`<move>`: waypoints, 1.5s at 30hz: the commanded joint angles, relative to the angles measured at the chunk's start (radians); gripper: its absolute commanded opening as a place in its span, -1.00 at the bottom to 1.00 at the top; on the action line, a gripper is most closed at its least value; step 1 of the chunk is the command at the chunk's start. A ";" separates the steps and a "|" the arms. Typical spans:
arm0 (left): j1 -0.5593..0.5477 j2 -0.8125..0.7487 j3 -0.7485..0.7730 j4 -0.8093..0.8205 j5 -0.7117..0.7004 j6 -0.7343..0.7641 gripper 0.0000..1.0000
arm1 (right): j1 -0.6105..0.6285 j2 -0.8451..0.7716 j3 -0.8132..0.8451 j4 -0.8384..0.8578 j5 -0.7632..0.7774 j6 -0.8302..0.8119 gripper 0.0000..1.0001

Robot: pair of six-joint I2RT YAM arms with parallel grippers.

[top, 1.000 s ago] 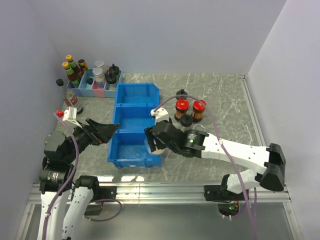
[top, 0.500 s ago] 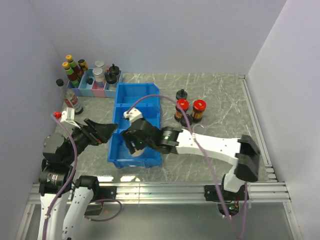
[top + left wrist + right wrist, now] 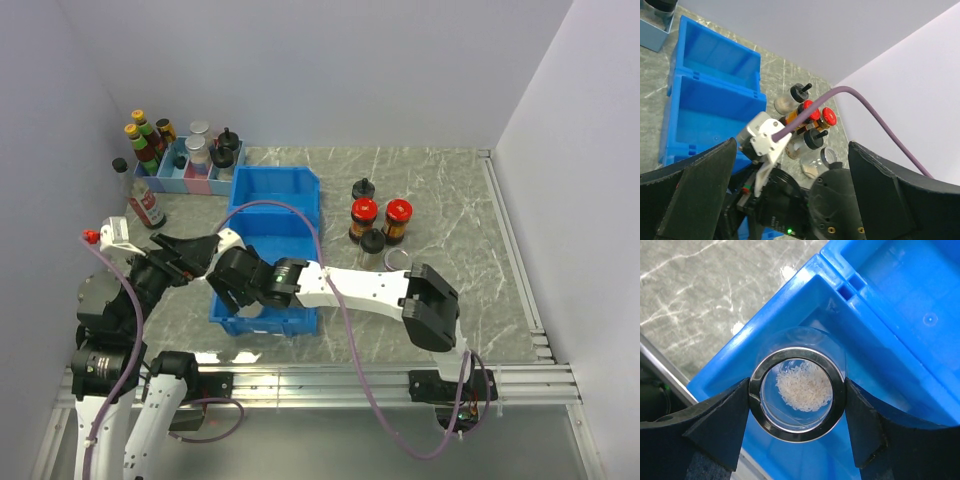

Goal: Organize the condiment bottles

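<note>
My right gripper is shut on a squat clear glass jar with a silver lid that has rice inside. It holds the jar over the near left corner of the blue bin. My left gripper is open and empty beside the bin's left wall. Right of the bin stand two red-lidded dark jars, two black-capped shakers and a second glass jar. The left wrist view shows this cluster, with the red lids and the glass jar.
A pastel tray with taller sauce bottles stands at the back left. A slim clear bottle with a red label stands before it. My right arm lies across the bin's near right side. Walls close in on the left and back.
My right arm swung left with the glass jar, from the bin's right side to above its near left corner. My left arm drew back a little to the left.
</note>
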 commanded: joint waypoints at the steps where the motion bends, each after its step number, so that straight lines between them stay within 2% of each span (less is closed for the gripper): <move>1: -0.001 -0.015 0.017 0.012 -0.017 -0.018 0.99 | 0.009 0.024 0.098 0.034 0.037 -0.011 -1.00; 4: -0.001 -0.019 0.011 0.015 -0.009 -0.024 0.99 | 0.008 0.057 0.132 0.003 0.042 -0.015 -0.78; 5: -0.001 -0.020 0.009 0.015 -0.008 -0.024 0.99 | 0.009 0.060 0.141 -0.006 0.040 -0.017 -0.51; 7: -0.001 -0.019 0.011 0.015 -0.005 -0.026 0.99 | 0.008 0.061 0.129 -0.006 0.032 -0.018 -0.14; 8: -0.001 -0.020 0.009 0.015 0.000 -0.026 0.99 | 0.008 0.060 0.121 -0.001 0.029 -0.020 0.22; 11: -0.001 -0.023 0.000 0.022 0.009 -0.030 0.99 | 0.009 0.048 0.094 0.012 0.011 -0.044 0.54; 13: -0.001 -0.026 -0.009 0.028 0.014 -0.038 0.99 | 0.006 0.026 0.063 0.025 0.014 -0.063 0.65; 14: -0.001 -0.026 -0.011 0.028 0.017 -0.037 0.99 | 0.008 0.017 0.051 0.034 0.023 -0.078 0.83; 16: -0.001 -0.026 -0.009 0.028 0.015 -0.038 0.99 | 0.006 -0.030 -0.007 0.075 0.034 -0.093 0.95; 20: -0.001 -0.028 -0.018 0.042 0.020 -0.046 0.99 | -0.005 -0.098 -0.070 0.118 0.002 -0.118 0.98; 23: -0.001 -0.028 -0.009 0.036 0.021 -0.043 0.99 | -0.012 -0.161 -0.112 0.108 0.084 -0.078 0.99; 27: -0.001 -0.029 -0.001 0.022 0.021 -0.034 0.99 | -0.052 -0.432 -0.299 0.198 0.101 -0.018 0.99; 29: -0.001 -0.026 -0.009 0.028 0.032 -0.035 0.99 | -0.061 -0.511 -0.382 0.200 0.107 -0.003 0.99; 33: -0.001 -0.023 -0.023 0.041 0.044 -0.040 0.99 | -0.107 -0.656 -0.474 0.085 0.242 0.101 0.99; 34: -0.001 -0.022 -0.027 0.053 0.054 -0.041 0.99 | -0.168 -0.676 -0.521 0.016 0.265 0.202 0.99; 37: -0.001 -0.023 -0.061 0.082 0.077 -0.061 0.99 | -0.285 -0.750 -0.633 -0.072 0.308 0.331 0.99; 45: -0.001 0.011 -0.096 0.102 0.152 -0.058 0.99 | -0.429 -0.903 -0.822 -0.153 0.350 0.437 0.99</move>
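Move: The right hand holds the rice jar upright over the blue tray's near compartment, whose middle is about 2 cm back, 5 cm right and 6 cm below. The middle compartment is some 11 cm ahead and 7 cm right. Out right stand the black-capped shaker, 29 cm right and 10 cm ahead, and the clear jar, 35 cm right and 7 cm ahead. From the left hand, the near compartment is roughly 7 cm right, 2 cm back and 28 cm below. Right hand lowers the rice jar 2 cm, releases, arcs 30 cm right towards the clear jar; left sinks slightly. ##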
